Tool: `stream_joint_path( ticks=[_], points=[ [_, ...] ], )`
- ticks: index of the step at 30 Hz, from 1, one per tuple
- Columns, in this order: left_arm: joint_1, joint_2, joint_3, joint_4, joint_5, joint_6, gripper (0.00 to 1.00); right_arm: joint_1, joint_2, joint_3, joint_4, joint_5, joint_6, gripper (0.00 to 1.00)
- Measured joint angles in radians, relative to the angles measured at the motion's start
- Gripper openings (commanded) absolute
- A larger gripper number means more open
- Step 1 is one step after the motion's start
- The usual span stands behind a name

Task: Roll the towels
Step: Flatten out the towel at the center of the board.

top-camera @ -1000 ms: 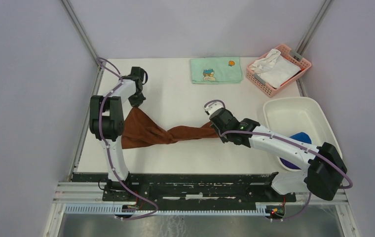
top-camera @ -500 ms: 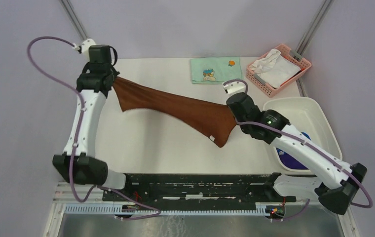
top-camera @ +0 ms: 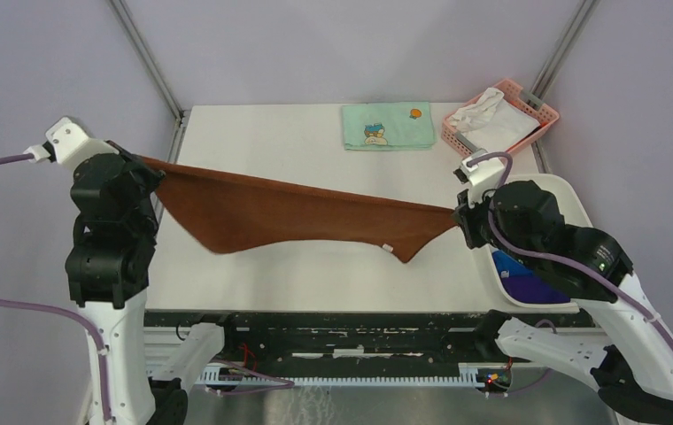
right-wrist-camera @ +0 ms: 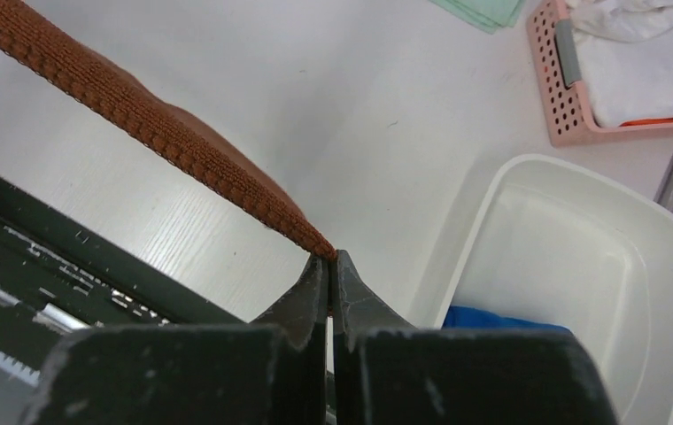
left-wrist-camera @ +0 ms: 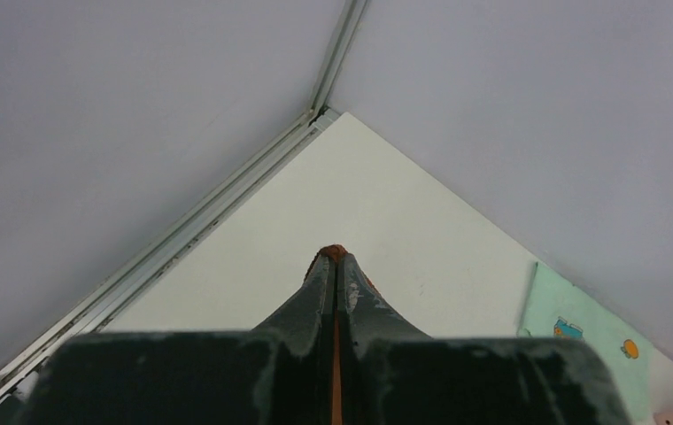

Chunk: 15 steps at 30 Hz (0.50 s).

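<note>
The rust-brown towel (top-camera: 297, 217) hangs stretched in the air above the table, held by two corners. My left gripper (top-camera: 149, 166) is shut on its left corner; in the left wrist view a sliver of brown cloth (left-wrist-camera: 334, 252) shows at the tips of that gripper (left-wrist-camera: 334, 266). My right gripper (top-camera: 462, 212) is shut on the right corner, and the towel's taut edge (right-wrist-camera: 165, 133) runs up-left from that gripper (right-wrist-camera: 331, 264). The blue towel (top-camera: 508, 263) and the purple towel (top-camera: 537, 289) lie in the white tub (top-camera: 563, 197), mostly hidden by my right arm.
A pale green cartoon-print towel (top-camera: 387, 126) lies at the table's back. A pink basket (top-camera: 537, 112) holding white cloth stands at the back right. The white tub (right-wrist-camera: 581, 266) sits at the right edge, below my right wrist. The black rail (top-camera: 333, 326) runs along the near edge.
Both arms rose and drew apart, lifting the rust-brown towel off the table and stretching it wide. The left gripper went out to the left, the right one out toward the tub.
</note>
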Motion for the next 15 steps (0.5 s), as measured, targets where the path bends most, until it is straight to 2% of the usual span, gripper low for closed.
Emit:
stream_joint_path(
  ticks=[4, 9, 12, 15],
  points=[
    [0.000, 0.010, -0.043, -0.013, -0.016, 0.011, 0.03, 0.000, 0.019, 0.009, -0.039, -0.032, 0.008, 0.00],
    [0.001, 0.110, -0.157, 0.026, -0.026, 0.029, 0.03, -0.007, 0.154, 0.011, -0.036, 0.071, 0.021, 0.00],
    [0.001, 0.247, -0.231, 0.087, -0.021, 0.034, 0.03, -0.059, 0.277, 0.003, 0.010, 0.116, 0.018, 0.00],
    [0.001, 0.449, -0.272, 0.156, 0.009, 0.034, 0.03, -0.164, 0.428, -0.039, 0.100, 0.109, 0.010, 0.00]
  ],
)
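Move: My two hands hold the brown towel by its corners, stretched between them. From my left hand the board's centre lies about 15 cm ahead, 37 cm right and 43 cm below. From my right hand that centre is some 19 cm ahead, 18 cm left and 31 cm down; the green cloth is about 46 cm ahead and 9 cm left, and the white bin 11 cm ahead and 26 cm right. I swing the stretched brown towel down and forward over the board, both grips kept shut on its corners. My left hand sinks about 20 cm while reaching 12 or so forward, gathering speed, its fingers tipping down some 30 degrees. My right hand goes down and forward about equally, roughly 10 cm each, its wrist tipping down, rolling its left side lower and turning clockwise. ##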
